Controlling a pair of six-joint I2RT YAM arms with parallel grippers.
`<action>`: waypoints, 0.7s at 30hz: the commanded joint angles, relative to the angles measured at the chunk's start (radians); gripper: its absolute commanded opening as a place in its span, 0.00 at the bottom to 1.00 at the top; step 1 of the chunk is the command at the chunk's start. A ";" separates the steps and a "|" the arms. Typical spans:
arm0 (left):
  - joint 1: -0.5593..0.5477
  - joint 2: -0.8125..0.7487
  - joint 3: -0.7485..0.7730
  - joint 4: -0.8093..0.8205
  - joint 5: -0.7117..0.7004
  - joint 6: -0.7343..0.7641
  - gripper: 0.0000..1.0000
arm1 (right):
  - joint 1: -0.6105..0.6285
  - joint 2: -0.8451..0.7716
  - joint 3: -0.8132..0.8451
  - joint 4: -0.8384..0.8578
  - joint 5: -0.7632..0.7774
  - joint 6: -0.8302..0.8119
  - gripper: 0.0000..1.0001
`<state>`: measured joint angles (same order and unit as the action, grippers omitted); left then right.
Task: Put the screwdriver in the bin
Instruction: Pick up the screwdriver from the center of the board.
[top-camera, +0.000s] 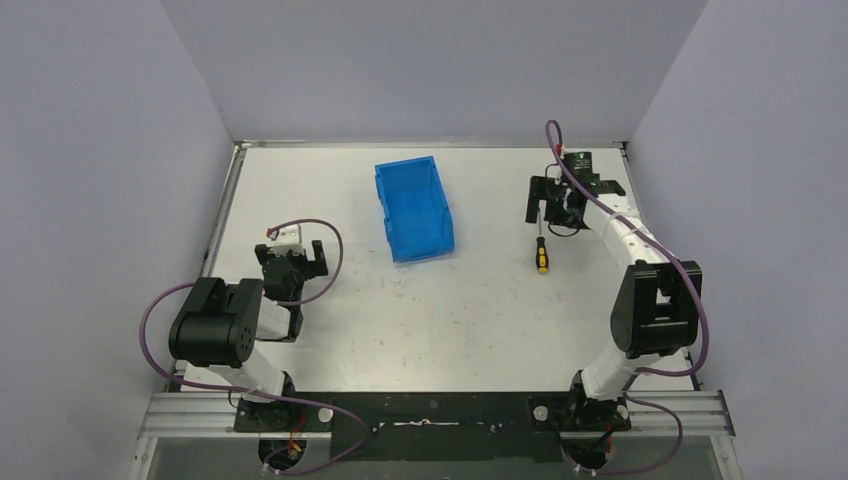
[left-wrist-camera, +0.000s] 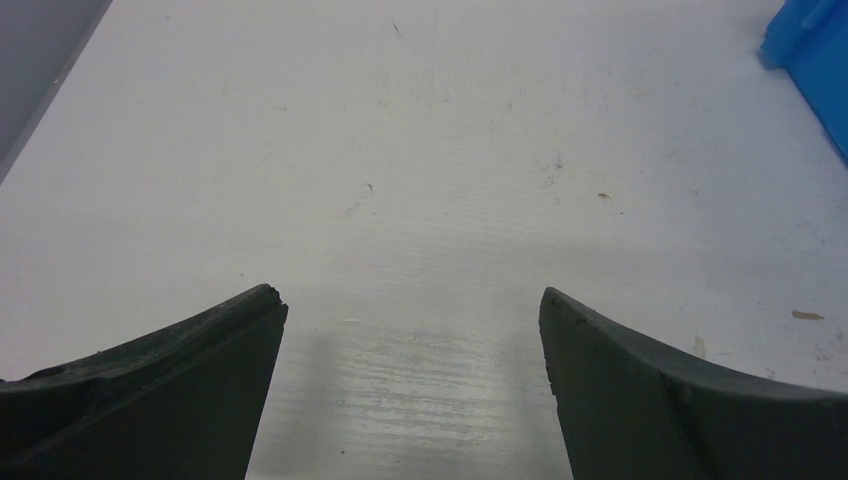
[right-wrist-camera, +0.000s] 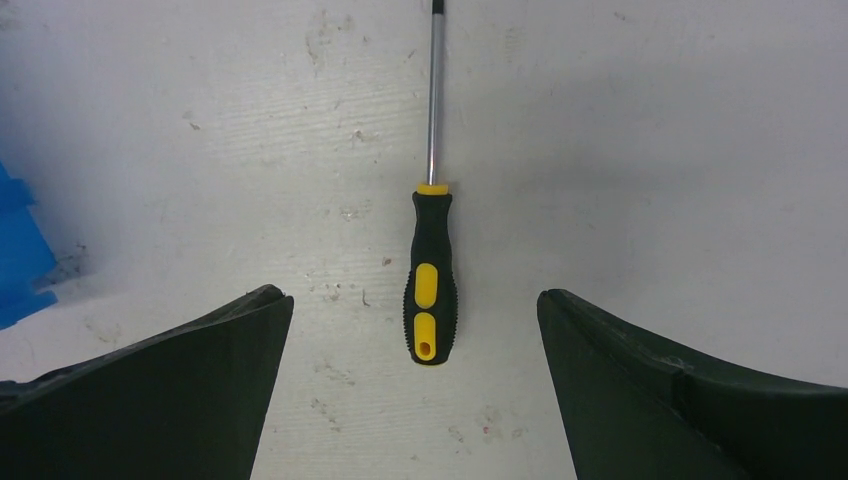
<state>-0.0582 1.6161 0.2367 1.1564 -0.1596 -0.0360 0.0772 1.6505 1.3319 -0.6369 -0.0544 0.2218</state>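
The screwdriver lies flat on the white table, right of the blue bin, its yellow-and-black handle toward the near edge. In the right wrist view the handle lies on the table below and between my wide-open fingers, and the thin shaft runs away to the top edge. My right gripper is open above it and touches nothing; from above it hovers over the shaft end. My left gripper is open over bare table, left of the bin.
Grey walls enclose the table on three sides. A corner of the bin shows at the left edge of the right wrist view. The left arm rests folded near its base.
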 joint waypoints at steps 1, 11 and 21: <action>-0.001 -0.005 0.018 0.053 0.003 0.006 0.97 | 0.000 0.026 -0.058 0.083 -0.002 0.010 0.99; -0.002 -0.004 0.018 0.053 0.003 0.005 0.97 | 0.006 0.103 -0.159 0.166 -0.011 0.019 0.91; -0.002 -0.005 0.018 0.052 0.003 0.006 0.97 | 0.019 0.173 -0.203 0.196 0.006 0.020 0.65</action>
<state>-0.0582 1.6161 0.2367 1.1561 -0.1596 -0.0360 0.0818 1.8095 1.1297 -0.4828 -0.0616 0.2295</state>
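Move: The screwdriver lies almost under the open right hand, pointing away from the base. Its middle is about 2 cm ahead and 12 cm below, but its yellow-and-black handle is centred some 3 cm back, level sideways and also 12 cm down. The blue bin's middle is roughly 32 cm to the right hand's left, 10 cm ahead and 10 cm below. From the idle left hand the screwdriver is about 63 cm to the right, 4 cm ahead and 5 cm down. Down, quickly at first and then easing, the right hand sinks about 11 cm towards the screwdriver's handle while drawing some 3 cm back, its fingers tipping roughly 10 degrees steeper. On the way down the fingers begin to close, narrowing by more than a quarter, until the tips stand on either side of the handle with a gap still left on each side. ##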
